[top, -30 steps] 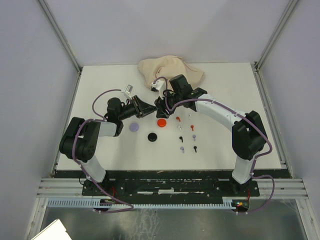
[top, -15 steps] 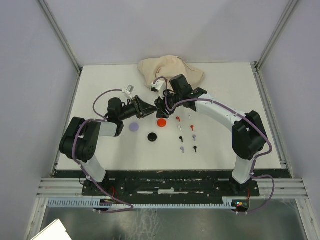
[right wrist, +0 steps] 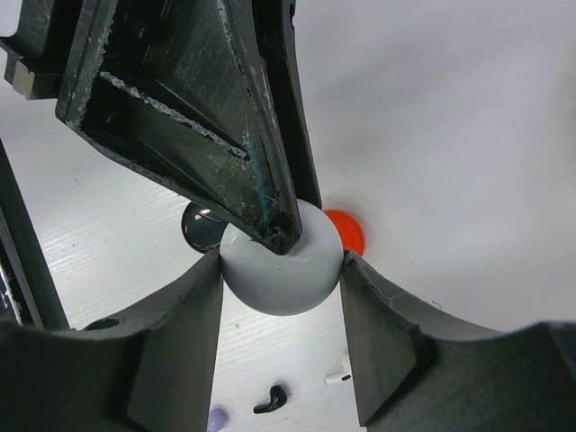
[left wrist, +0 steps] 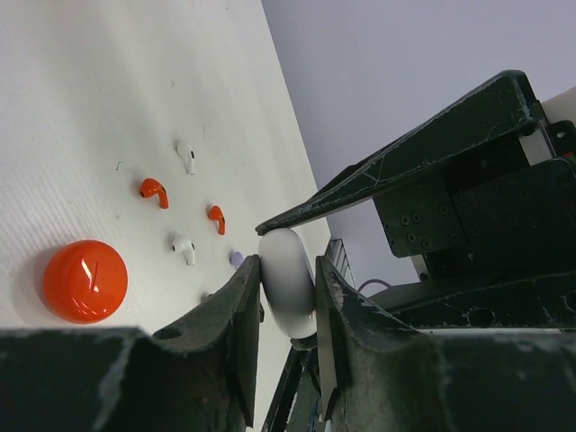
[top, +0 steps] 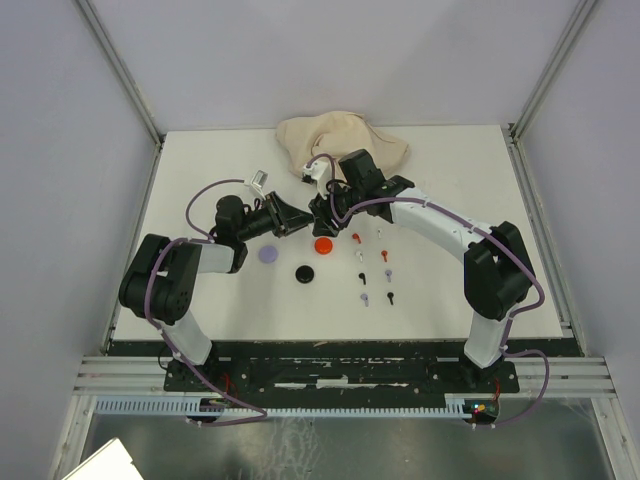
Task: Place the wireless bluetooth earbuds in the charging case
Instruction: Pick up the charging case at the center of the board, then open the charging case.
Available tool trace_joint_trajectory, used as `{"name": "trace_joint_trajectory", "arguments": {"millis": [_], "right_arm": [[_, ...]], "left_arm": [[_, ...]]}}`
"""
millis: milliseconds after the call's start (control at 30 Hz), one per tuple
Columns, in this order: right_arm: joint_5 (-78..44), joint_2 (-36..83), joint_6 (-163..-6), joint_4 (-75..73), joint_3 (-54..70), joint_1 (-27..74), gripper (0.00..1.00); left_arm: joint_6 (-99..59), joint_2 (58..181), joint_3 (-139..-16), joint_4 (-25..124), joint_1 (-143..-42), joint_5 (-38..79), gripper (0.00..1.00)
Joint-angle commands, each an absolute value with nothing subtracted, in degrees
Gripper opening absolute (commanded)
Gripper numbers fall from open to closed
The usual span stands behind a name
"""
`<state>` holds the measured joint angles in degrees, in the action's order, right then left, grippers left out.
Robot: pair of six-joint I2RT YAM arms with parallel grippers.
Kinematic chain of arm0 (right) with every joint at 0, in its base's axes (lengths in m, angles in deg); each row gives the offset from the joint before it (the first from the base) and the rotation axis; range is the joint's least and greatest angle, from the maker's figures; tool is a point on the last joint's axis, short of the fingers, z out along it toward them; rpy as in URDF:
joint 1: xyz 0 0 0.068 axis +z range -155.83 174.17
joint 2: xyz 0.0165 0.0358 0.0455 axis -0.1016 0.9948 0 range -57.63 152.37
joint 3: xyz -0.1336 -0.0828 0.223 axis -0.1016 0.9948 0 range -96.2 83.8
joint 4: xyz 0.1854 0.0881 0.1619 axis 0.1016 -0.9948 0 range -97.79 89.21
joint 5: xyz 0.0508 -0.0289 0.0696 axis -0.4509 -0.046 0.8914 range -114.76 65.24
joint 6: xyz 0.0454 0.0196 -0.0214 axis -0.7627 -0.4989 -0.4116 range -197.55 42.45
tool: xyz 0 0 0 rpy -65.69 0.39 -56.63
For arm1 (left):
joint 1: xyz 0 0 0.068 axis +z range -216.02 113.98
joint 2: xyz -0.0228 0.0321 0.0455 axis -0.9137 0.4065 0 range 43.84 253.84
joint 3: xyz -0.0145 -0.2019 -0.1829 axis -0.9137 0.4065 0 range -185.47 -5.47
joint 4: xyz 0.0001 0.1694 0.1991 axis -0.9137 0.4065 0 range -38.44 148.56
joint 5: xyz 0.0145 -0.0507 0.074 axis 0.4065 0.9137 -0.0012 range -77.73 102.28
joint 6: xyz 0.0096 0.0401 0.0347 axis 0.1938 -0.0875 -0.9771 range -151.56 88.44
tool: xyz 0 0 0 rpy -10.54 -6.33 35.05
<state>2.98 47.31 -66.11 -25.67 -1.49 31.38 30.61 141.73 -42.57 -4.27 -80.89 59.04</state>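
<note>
A white round charging case (left wrist: 288, 286) hangs above the table, gripped from both sides. My left gripper (left wrist: 286, 270) is shut on its flat faces. My right gripper (right wrist: 281, 270) clamps the same white case (right wrist: 281, 279) across its width. In the top view the two grippers (top: 298, 218) (top: 322, 212) meet over the table's middle and hide the case. Small stemmed earbuds lie on the table to the right: red (top: 356, 237), white (top: 383, 232), black (top: 362, 276), lavender (top: 388, 274) and others. No earbud is held.
A red round case (top: 323, 245), a lavender case (top: 268, 254) and a black case (top: 304, 272) lie just in front of the grippers. A beige cloth bag (top: 340, 140) sits at the table's far edge. Grey walls enclose the table.
</note>
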Motion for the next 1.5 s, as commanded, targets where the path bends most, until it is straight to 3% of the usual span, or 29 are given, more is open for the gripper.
{"name": "trace_joint_trajectory", "arguments": {"millis": [0,33,133,233,533,933,1467], "right_arm": [[2.0,43.7,-67.6,-21.8,-2.9,30.5,0.60],[1.4,43.0,-68.6,-21.3,-2.8,30.1,0.70],[-1.6,38.9,-72.4,-18.9,-1.5,28.6,0.88],[-7.3,35.1,-78.2,-16.0,-0.2,26.8,1.00],[-23.5,32.2,-86.5,-19.1,-0.9,25.7,0.99],[-20.4,32.0,-89.0,-18.7,2.4,25.8,0.99],[-17.0,36.5,-90.4,-18.2,2.5,29.6,1.00]], "left_arm": [[31.0,141.3,-43.3,-7.8,-82.1,62.0,0.03],[31.0,141.2,-43.3,-7.8,-82.1,61.4,0.03],[31.0,140.9,-43.8,-7.8,-82.0,59.5,0.03],[31.6,140.5,-44.0,-9.0,-82.0,57.2,0.03],[41.1,142.0,-42.0,-21.3,-82.1,47.6,0.03],[38.1,135.5,-38.4,-12.9,-83.8,33.5,0.03],[38.0,133.5,-38.0,-11.0,-86.3,31.5,0.03]]}}
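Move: The white charging case is already off the table, held by both hands: its middle lies about 1 cm to the right of the left hand and 1 cm to the left of the right hand. Counted from the left hand and about 9 cm below it, the red case is some 3 cm back and 3 cm to the right, the black case 10 cm back and 1 cm left, and the purple case 5 cm back and 10 cm left. The right fingers open wide and let go of the white case, and the right hand pulls off it upward about 11 cm, to the right and forward, swinging some 35 degrees clockwise, before it sinks and eases back left by about 3 or 4 cm with the fingers still open. The left hand keeps its pinch on the case and, once the right fingers are open, carries it forward and up about 3 cm each, turning some 20 degrees counter-clockwise and dipping slightly at the end. ##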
